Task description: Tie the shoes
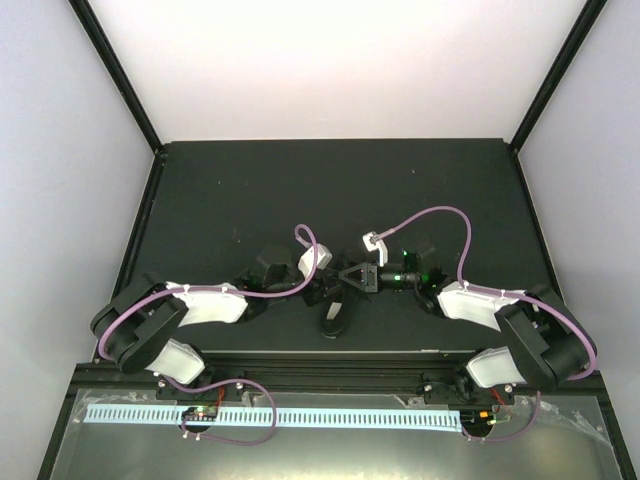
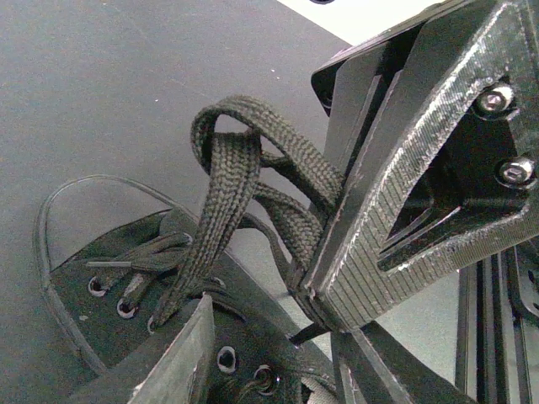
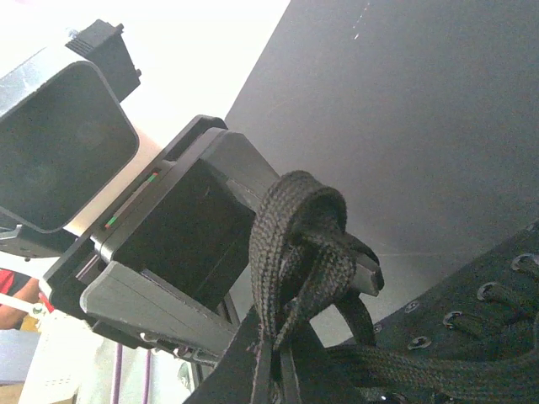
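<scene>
The small black shoe (image 1: 335, 318) lies near the table's front edge, between the two arms, its eyelets (image 2: 126, 307) and tongue showing. Its black laces (image 2: 232, 168) rise in a bundled loop (image 3: 295, 244) above the shoe (image 3: 480, 337). My right gripper (image 3: 276, 353) is shut on the base of that loop, and the left wrist view shows it (image 2: 404, 185) clamping the strands. My left gripper (image 2: 274, 328) hangs just over the eyelets with its fingers (image 2: 181, 362) apart; one lace strand runs past the left finger without being pinched. Both grippers (image 1: 340, 282) meet over the shoe.
The dark table mat (image 1: 250, 190) stretches back to white walls. A black frame rail (image 1: 320, 355) runs along the near edge in front of the shoe. Purple cables (image 1: 440, 215) arch over both arms. The left gripper's body (image 3: 168, 227) crowds close beside the right fingers.
</scene>
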Controlling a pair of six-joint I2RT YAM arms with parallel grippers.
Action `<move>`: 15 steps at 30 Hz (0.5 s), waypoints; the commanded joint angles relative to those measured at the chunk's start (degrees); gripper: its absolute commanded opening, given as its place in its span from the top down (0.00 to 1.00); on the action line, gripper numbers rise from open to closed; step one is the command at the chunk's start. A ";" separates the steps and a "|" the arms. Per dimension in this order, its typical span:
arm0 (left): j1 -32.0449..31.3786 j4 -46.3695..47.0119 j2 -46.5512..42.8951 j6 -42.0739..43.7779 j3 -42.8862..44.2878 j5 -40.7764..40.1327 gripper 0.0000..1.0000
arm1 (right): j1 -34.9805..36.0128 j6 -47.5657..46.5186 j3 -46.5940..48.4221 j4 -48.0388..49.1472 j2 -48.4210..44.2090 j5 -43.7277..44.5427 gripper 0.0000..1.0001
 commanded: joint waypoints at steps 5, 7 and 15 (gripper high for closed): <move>-1.16 4.79 0.59 1.70 1.09 -1.59 0.64 | 0.06 0.13 -0.32 3.91 -0.49 -2.21 0.98; -1.22 5.29 0.47 1.31 1.10 -1.79 0.70 | 0.03 0.01 -0.34 3.77 -0.53 -2.23 0.98; -1.69 5.45 -2.79 0.74 0.55 -2.72 0.97 | 0.05 -0.18 -0.93 3.78 -0.21 -1.80 0.98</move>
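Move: The short lace end the left hand goes for pokes out below the right fingertips, about 1 cm back and 1 cm to the right of the left hand point, level with it. The lace loop stands roughly 2 cm ahead, 2 cm right and 3 cm up; the shoe's middle lies about 1 cm ahead, 2 cm right and 8 cm below. From the right hand, the lace end is straight to its left by some 1 cm and 2 cm lower. Left fingers close on the lace end, easing under 1 cm right and back; right hand keeps the loop pinched. ##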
